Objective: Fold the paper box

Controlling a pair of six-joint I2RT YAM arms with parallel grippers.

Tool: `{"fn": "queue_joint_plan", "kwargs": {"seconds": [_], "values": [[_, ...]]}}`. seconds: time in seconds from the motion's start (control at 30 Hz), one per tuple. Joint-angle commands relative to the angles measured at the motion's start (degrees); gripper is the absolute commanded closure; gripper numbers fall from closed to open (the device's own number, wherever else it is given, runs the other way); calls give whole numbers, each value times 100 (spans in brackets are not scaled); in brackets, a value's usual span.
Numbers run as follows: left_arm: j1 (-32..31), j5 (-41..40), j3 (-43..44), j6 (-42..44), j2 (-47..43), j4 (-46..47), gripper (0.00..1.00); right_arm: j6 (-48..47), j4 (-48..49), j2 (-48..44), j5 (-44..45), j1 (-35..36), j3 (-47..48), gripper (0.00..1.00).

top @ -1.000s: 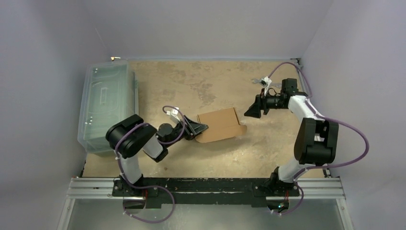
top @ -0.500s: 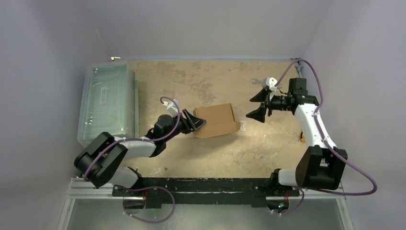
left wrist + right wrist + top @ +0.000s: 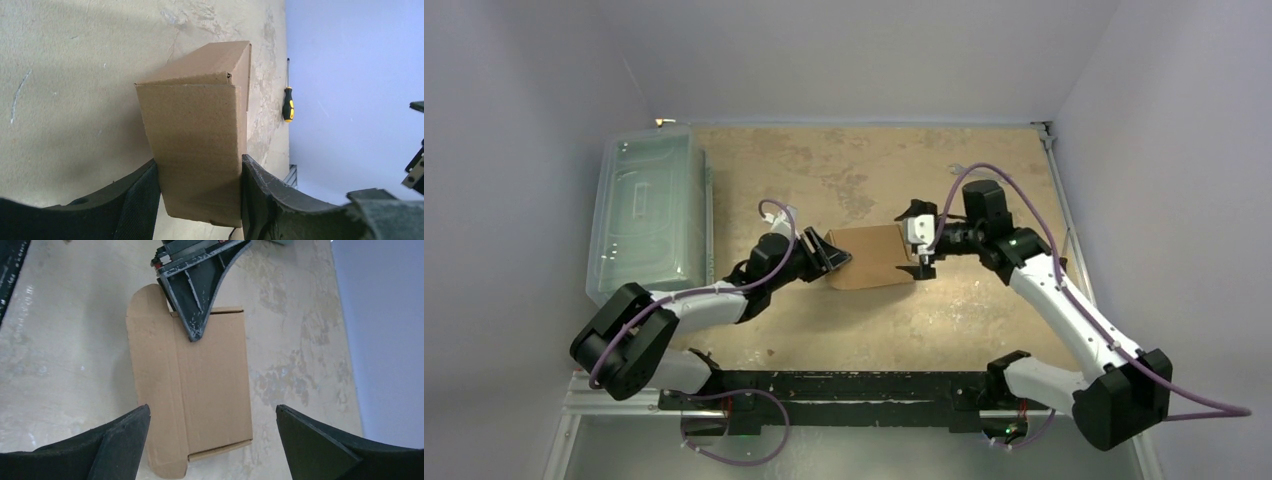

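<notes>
The paper box [image 3: 871,256] is brown cardboard, folded into a small flat rectangle held above the tabletop, with one rounded flap [image 3: 150,390] spread out along its near side. My left gripper [image 3: 829,255] is shut on the box's left end. In the left wrist view both pads press its side walls, left gripper [image 3: 198,165], box [image 3: 200,115]. My right gripper [image 3: 917,240] stands open at the box's right end. In the right wrist view its fingers [image 3: 125,440] are spread wider than the box [image 3: 210,380] and do not touch it, right gripper [image 3: 212,410].
A large clear plastic bin [image 3: 649,215] stands along the table's left edge. A yellow-and-black screwdriver [image 3: 287,105] lies on the table beyond the box, toward the right wall. Grey walls close in the far, left and right sides.
My right arm has swung in from the right to the box's right end, and its jaws have spread wider. My left gripper has barely moved, still gripping the box, which shifted slightly left.
</notes>
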Motion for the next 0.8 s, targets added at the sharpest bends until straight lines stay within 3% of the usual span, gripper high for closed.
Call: {"fn": "queue_joint_plan", "kwargs": {"seconds": [0.0, 0.4, 0.77], "values": [[68, -24, 384, -698, -176, -248, 100, 81, 970, -86, 1297, 645, -273, 1], [81, -301, 1008, -2475, 7, -1621, 100, 89, 2165, -96, 2391, 1685, -1082, 1], [83, -432, 1106, -3287, 29, -1644, 100, 151, 3334, 112, 3028, 1941, -1603, 1]]}}
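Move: The left hand still pinches the paper box by its left end; the box's middle lies about 5 cm to its right, level fore and aft, some 2 cm below. From the empty right hand that middle is roughly 5 cm left, 3 cm back and 11 cm below. The lid's near flap with rounded ears lies about 5 cm back of the box's middle. The wrench is some 14 cm ahead and 19 cm right of the right hand, 22 cm down. Keeping its pinch on the box end, the left hand tips the box forward and turns it counter-clockwise, some 30 degrees in all, while shifting about 2 cm forward and slightly up. The right hand, fingers held wide open, comes in over the box's right part, about 5 cm left and 5 cm down, rolling some 15 degrees about its fingers; no touch by it can be seen. ##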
